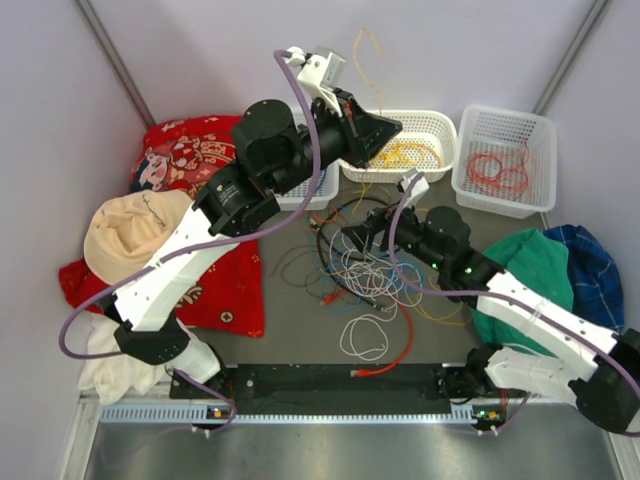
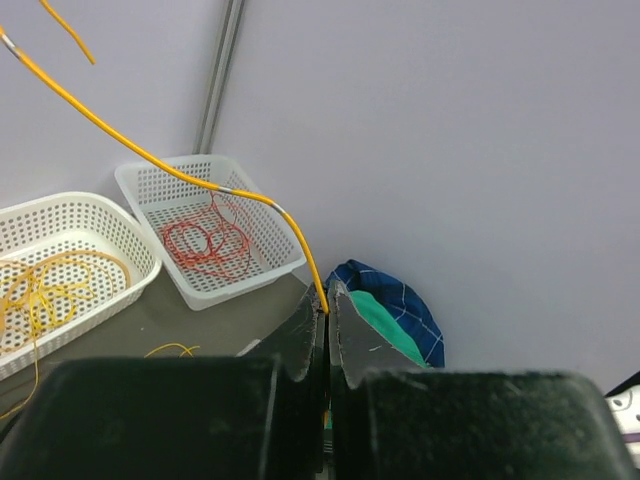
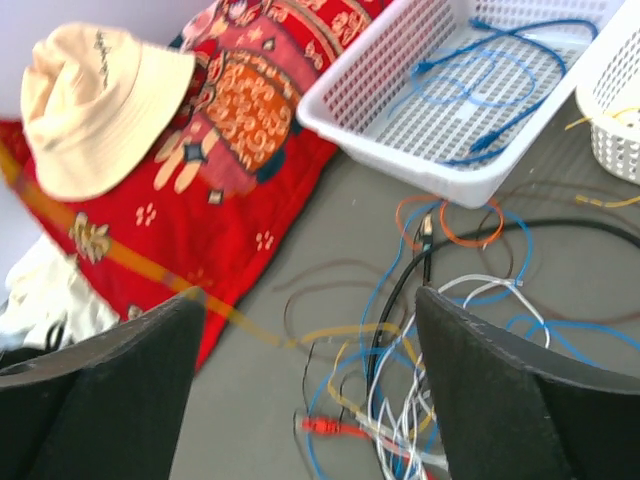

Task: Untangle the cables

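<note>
The cables lie in a tangle (image 1: 365, 270) of white, blue, black, yellow and red-orange loops at the middle of the table. My left gripper (image 1: 385, 130) hangs over the middle basket (image 1: 449, 140), shut on a yellow cable (image 2: 150, 155) that rises from its fingertips (image 2: 328, 295) up and to the left. Over the tangle's left side my right gripper (image 1: 355, 235) stands open, holding nothing. In the right wrist view it (image 3: 310, 295) frames the tangle (image 3: 440, 400), and a blurred yellow cable (image 3: 130, 260) crosses under its left finger.
Three white baskets stand at the back: one with blue cables (image 3: 400, 160), the middle one with yellow cables, and one (image 1: 500, 208) with red-orange cables. A red patterned cloth (image 1: 190, 150) and beige hat (image 1: 125, 230) lie left. Green (image 1: 530, 270) and blue (image 1: 590, 260) cloths lie right.
</note>
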Available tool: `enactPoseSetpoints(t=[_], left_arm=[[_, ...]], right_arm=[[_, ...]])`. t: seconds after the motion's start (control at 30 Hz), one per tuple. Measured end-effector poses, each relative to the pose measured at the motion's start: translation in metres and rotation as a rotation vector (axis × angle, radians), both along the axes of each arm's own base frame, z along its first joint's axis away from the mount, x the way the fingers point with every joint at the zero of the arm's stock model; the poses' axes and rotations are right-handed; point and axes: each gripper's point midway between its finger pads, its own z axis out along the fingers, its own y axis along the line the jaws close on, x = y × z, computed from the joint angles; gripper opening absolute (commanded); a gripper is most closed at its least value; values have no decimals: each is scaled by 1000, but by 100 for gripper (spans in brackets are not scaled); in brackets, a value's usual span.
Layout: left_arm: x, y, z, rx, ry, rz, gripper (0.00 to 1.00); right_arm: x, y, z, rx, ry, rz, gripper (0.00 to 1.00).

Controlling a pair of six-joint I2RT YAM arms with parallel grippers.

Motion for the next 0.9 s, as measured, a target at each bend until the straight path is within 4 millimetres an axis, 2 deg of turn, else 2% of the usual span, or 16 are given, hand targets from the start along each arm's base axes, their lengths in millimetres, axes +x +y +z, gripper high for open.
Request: enactPoseSetpoints(t=[0.03,0.07,0.27,0.4,0.5,0.53,0.57,0.63,0.67,0.7,0.73,0.8,0.9], left_arm=[[0,0,-3,5,4,0,0],[0,0,-6,10,8,0,0],[0,0,-17,33,22,2,0],[1,14,-23,44,13,48,0],[3,34,-31,47,13,128,15],[4,43,-36,49,13,161,18],[4,53,-40,51,14,193,31],[5,71,-53,49,15,256,49],[5,80,-62,51,22,286,72],[4,88,-70,56,26,311,90],[4,96,-80,54,31,339,99],[3,111,-105,68,56,385,99],[2,127,-134,80,86,437,99]], right_arm=[[6,2,0,9,-5,-16,77],[12,5,-1,15,-8,-28,61],[33,13,-13,35,10,-91,0],[34,3,1,61,-16,-134,0],[28,-17,25,53,-41,-189,0],[27,-23,37,50,-52,-206,0],[26,-30,55,40,-64,-232,0],[26,-46,108,43,-124,-288,0],[25,-53,133,54,-154,-309,0],[22,-64,169,71,-199,-341,0],[18,-75,201,90,-240,-370,0],[11,-95,255,125,-312,-424,0],[2,-120,300,145,-369,-494,0]])
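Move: Just beyond the open right fingers, about 3 cm ahead and 1 cm left, runs the hanging strand of the yellow cable; that spot is some 29 cm below the left hand, 3 cm ahead and 6 cm to its left. From the right hand, the white tangle lies about 25 cm below, 3 cm ahead and 5 cm right; the black loop 9 cm ahead and 2 cm right; the middle basket roughly 28 cm ahead and 10 cm right, both at table height. Reaching forward about 3 cm, the right hand shuts on the hanging yellow strand while the left, still pinching the cable above, eases down slightly. The right then hauls the strand up fast, some 30 cm, and 13 cm to the right, turning clockwise and tipping its fingers upward; the left opens wide, lets go and swings about 13 cm left and as far down, turning counter-clockwise. ##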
